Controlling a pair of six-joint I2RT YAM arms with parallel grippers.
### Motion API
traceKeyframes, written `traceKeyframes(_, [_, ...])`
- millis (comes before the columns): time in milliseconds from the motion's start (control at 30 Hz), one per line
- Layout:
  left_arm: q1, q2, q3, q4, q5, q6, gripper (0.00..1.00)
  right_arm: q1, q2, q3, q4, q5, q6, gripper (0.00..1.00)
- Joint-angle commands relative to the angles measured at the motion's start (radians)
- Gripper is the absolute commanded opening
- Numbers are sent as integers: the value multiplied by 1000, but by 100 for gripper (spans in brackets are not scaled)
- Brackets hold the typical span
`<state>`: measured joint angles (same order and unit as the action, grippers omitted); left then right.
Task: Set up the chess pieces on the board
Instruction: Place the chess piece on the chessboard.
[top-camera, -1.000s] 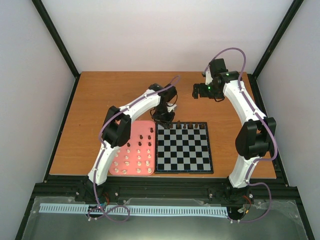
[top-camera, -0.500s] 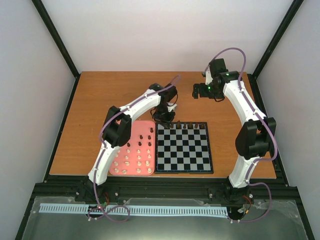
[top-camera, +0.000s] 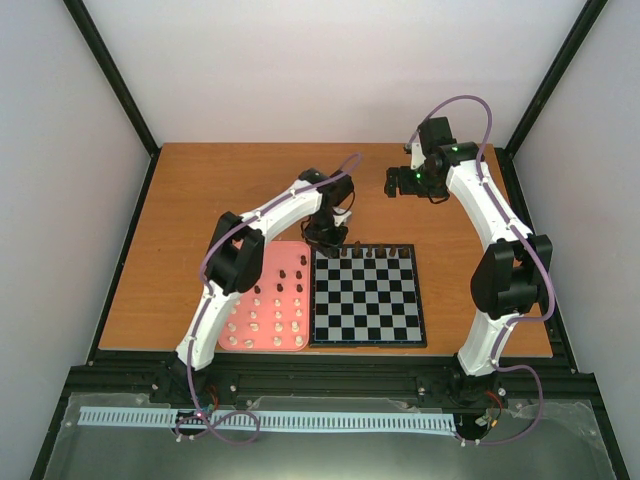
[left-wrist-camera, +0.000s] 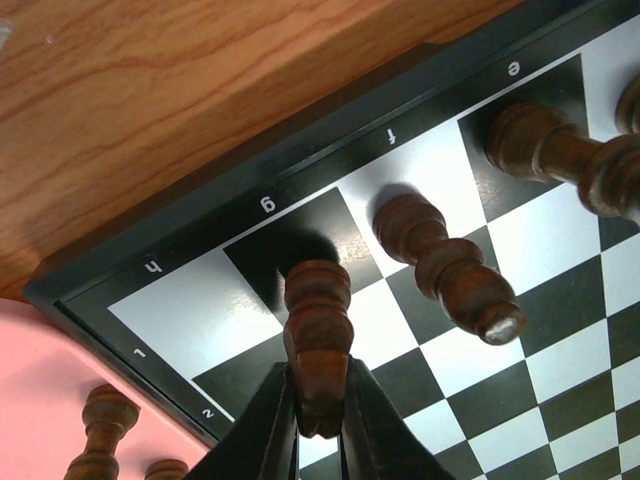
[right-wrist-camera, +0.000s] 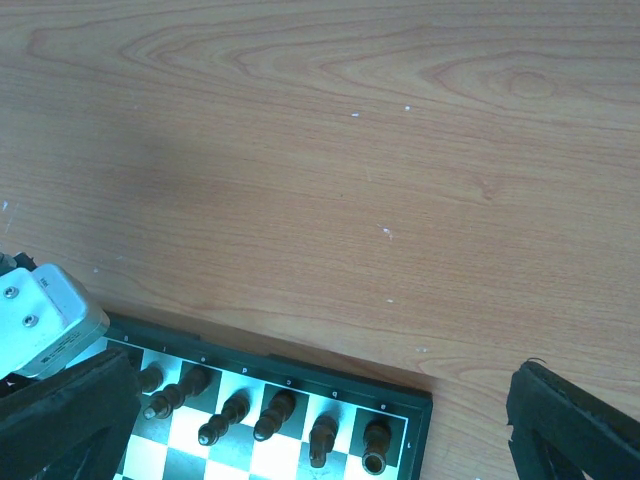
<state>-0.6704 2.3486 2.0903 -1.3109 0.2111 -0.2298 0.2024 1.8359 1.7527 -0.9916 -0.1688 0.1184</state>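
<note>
My left gripper (left-wrist-camera: 320, 400) is shut on a dark brown chess piece (left-wrist-camera: 318, 330), held just over the black square marked g in the board's (left-wrist-camera: 300, 160) edge row. Its shadow falls on that square. Two more dark pieces (left-wrist-camera: 445, 265) stand on the squares beside it. In the top view the left gripper (top-camera: 335, 243) is at the far left corner of the board (top-camera: 365, 300), where a row of dark pieces (top-camera: 375, 252) runs along the far edge. My right gripper (top-camera: 392, 182) hangs open over bare table beyond the board, holding nothing.
A pink tray (top-camera: 262, 347) lies against the board's left side, holding several dark pieces (top-camera: 284, 274) and several cream ones (top-camera: 258, 322). The right wrist view shows wooden table (right-wrist-camera: 330, 150), the board's far right corner, and wide-apart fingers (right-wrist-camera: 575, 425).
The left gripper has barely shifted at the board's far left corner, still holding the dark piece. The right arm has not moved.
</note>
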Motion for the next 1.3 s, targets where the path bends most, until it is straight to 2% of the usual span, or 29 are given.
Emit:
traceKeyframes(0, [-6,27,14,-30,-2,21,9,-6,8,-1,1,-1,-11,100])
traceKeyframes(267, [-6,33,25,-25,-5,20,14,-6,8,1,1,3,-12,100])
traceKeyframes(400, [-6,44,47,-29,-4,17,21,-6,8,-2,0,5,-13,100])
traceKeyframes(833, [-6,28,58,-25,-19,17,29,-6,6,0,1,-1,-11,100])
traceKeyframes(900, [-6,21,62,-19,-18,17,34,-7,6,2,1,-1,-10,100])
traceKeyframes(1233, [-6,-53,68,15,12,21,39,-7,0,0,-1,-4,-13,100])
traceKeyframes(1267, [-6,-62,71,10,5,20,42,-6,-1,-1,0,-5,-14,100])
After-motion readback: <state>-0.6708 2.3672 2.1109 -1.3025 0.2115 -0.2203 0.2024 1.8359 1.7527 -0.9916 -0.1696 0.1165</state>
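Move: The left hand still holds the dark knight over the g1 square, which lies directly beneath, about 4 cm down. The bishop on f1 stands roughly 3 cm to its right, level with it, the tall e1 piece some 6 cm right on the same line, and the nearest dark piece in the pink tray 7 cm left and 2 cm back. From the idle right hand, g1 is some 16 cm left, 11 cm back and 17 cm below. The left hand sinks about 1 cm onto g1, opening to let go of the knight, then starts rising. ##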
